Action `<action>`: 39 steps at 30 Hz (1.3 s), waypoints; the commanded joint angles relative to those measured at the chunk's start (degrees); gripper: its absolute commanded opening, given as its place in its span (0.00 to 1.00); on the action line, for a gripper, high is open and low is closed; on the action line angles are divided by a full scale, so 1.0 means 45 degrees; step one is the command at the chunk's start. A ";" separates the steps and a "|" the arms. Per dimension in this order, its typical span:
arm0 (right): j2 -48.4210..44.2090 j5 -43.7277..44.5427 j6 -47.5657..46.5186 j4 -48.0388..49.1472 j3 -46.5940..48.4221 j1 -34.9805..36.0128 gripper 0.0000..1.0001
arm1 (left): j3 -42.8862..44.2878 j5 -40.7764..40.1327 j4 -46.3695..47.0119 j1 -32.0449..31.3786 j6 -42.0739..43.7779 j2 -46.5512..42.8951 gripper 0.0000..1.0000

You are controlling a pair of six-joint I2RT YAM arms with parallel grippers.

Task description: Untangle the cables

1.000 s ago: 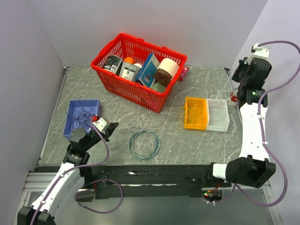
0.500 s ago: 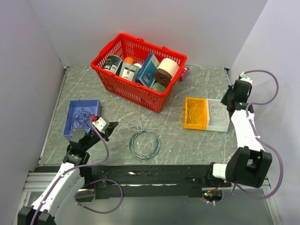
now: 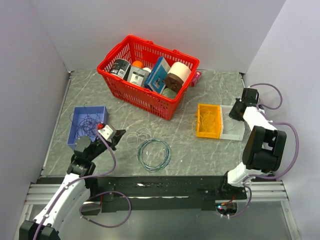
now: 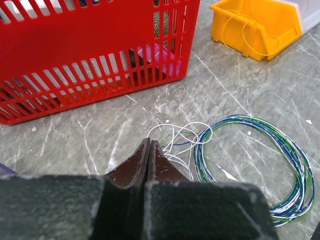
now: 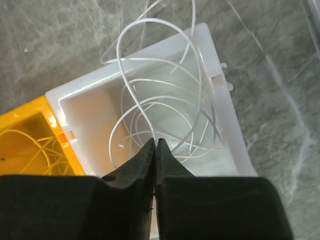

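Observation:
Thin white cables [image 5: 131,83] lie looped in the white bin [image 5: 226,120]. My right gripper [image 5: 155,141] hangs over that bin with its jaws pressed together, and one white strand runs up from between the tips. In the top view the right gripper [image 3: 235,113] is at the bin's far right corner. More thin white cables [image 4: 186,136] lie scribbled on the table just ahead of my left gripper [image 4: 150,142], which is shut and holds nothing. Dark thin cables [image 3: 88,121] lie in the blue bin [image 3: 76,131]. Yellowish cables [image 4: 250,31] sit in the yellow bin [image 4: 272,20].
A red basket [image 3: 131,93] full of items stands at the back centre. A neat teal-green ring of cable [image 3: 154,154] lies on the table right of the left gripper [image 3: 118,138]. The yellow bin [image 3: 209,132] adjoins the white bin [image 3: 234,134].
The right arm has swung down from high by the right wall to just over the white bin. The left arm has not moved.

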 commanded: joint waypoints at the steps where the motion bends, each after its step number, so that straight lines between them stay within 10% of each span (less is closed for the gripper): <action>1: -0.0251 -0.0101 0.0243 -0.0515 0.0864 -0.0152 0.39 | -0.0083 0.0122 0.0473 0.0093 -0.0163 -0.0020 0.01; 7: -0.1442 0.0231 -0.0049 -0.0864 0.1253 0.0238 0.73 | -0.0005 -0.0112 0.0551 0.0093 -0.0434 0.0214 0.20; 8: -0.1560 0.0888 -0.0205 -0.1021 0.1409 0.0355 1.00 | 0.0034 -0.0326 0.0532 0.0093 -0.0533 0.0253 0.36; 15: -0.2517 0.2282 -0.0441 -0.1590 0.2173 0.1449 1.00 | 0.0891 -0.1088 -0.0364 0.0093 -0.1003 0.1539 0.69; 31: -0.5544 -0.0902 -0.1515 0.1280 0.0298 0.2484 1.00 | 0.7532 0.0511 -0.9464 -0.0727 0.6668 0.9449 0.67; 39: -0.6034 -0.0785 -0.1749 0.1575 0.0083 0.2465 1.00 | 0.8217 -0.0853 -0.9215 -0.1097 0.7027 1.1678 0.65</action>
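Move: The loose white cable on the table lies about 5 cm ahead of my left hand, 6 cm to its right and some 16 cm below; the blue-green coil is 13 cm to the right and 2 cm back, the blue tray 19 cm left and 10 cm ahead. My right hand, still pinching a white strand, is right over the white tray, its middle some 6 cm beneath; the yellow tray sits 12 cm left, 1 cm ahead. I spread my right fingers wide to let go of the strand over the white tray, rise about 17 cm, swing 8 cm left towards above the yellow tray and tip the fingers up nearly 30 degrees. Meanwhile I open my left hand and sink some 11 cm towards the loose white cable, going forward then slightly back, fingers tilting steeply down to the right. ##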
